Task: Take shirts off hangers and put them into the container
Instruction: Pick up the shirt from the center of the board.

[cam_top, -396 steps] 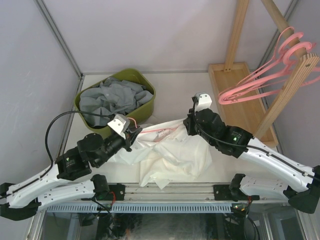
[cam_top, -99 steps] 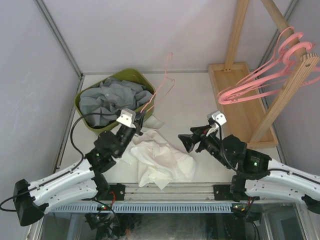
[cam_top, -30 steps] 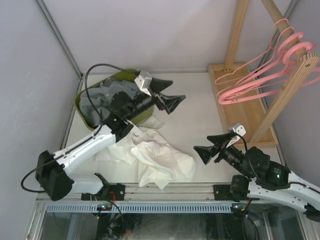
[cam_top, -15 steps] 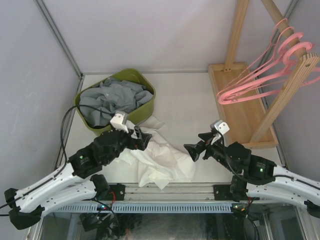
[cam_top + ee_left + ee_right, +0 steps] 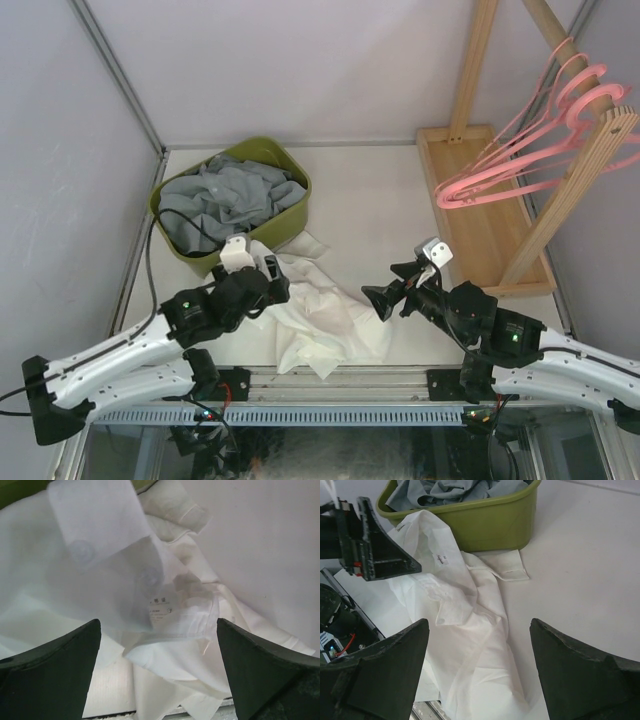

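Note:
A white shirt (image 5: 325, 318) lies crumpled on the table in front of the olive-green container (image 5: 298, 208), which holds a grey shirt (image 5: 225, 195). My left gripper (image 5: 275, 278) hovers open over the white shirt's left part, by the collar label (image 5: 160, 607), with nothing between its fingers. My right gripper (image 5: 386, 287) is open too and points left at the shirt's right edge (image 5: 470, 630). The right wrist view also shows the container (image 5: 490, 525) and the left gripper (image 5: 375, 550). Bare pink hangers (image 5: 520, 150) hang on the wooden pole at the right.
The wooden rack base (image 5: 480, 200) and its slanted posts stand at the back right. The metal rail (image 5: 340, 382) of the table's front edge lies just below the shirt. Grey walls close in the left and back sides.
The left arm came down from higher up to the white shirt. The right gripper moved toward the front. Both have opened.

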Robot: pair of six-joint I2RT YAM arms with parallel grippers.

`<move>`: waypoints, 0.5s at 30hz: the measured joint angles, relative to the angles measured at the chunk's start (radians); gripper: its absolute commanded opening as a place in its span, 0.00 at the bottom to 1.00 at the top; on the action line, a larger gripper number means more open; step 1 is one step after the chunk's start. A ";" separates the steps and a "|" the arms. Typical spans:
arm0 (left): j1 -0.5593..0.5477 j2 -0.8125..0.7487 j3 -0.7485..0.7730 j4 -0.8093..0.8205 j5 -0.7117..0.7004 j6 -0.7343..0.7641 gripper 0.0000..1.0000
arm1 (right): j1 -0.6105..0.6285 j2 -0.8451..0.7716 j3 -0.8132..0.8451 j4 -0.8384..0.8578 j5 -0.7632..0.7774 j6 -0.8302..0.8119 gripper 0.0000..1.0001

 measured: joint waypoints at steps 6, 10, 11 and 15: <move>0.086 0.240 0.000 0.141 0.059 -0.008 1.00 | -0.005 -0.002 0.000 0.011 -0.001 -0.002 0.81; 0.109 0.410 0.000 0.163 0.093 -0.008 1.00 | -0.006 -0.014 0.000 0.007 -0.004 0.009 0.81; 0.109 0.435 0.000 0.166 0.102 -0.008 1.00 | -0.006 -0.015 0.000 0.006 -0.004 0.012 0.81; 0.109 0.561 0.000 0.199 0.157 0.002 1.00 | -0.009 -0.006 0.000 -0.003 -0.004 0.017 0.81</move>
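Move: The white shirt lies crumpled under the left gripper, its middle about 5 cm to the right, roughly level fore and aft, and some 13 cm below. The green container stands about 18 cm ahead, 12 cm left and 8 cm lower, with the grey shirt heaped in its mouth at the same place but some 5 cm below the hand. From the right hand the white shirt is about 10 cm left, 2 cm ahead and 22 cm below. The open left fingers come down into the collar folds of the white shirt, one finger slipping under a flap of cloth and the other meeting the crumpled collar. The hand starts forward and to the right, then drops steeply, sinking about 11 cm in all, while the wrist tips some 20 degrees further down. The fingers stay wide open, without pinching. ##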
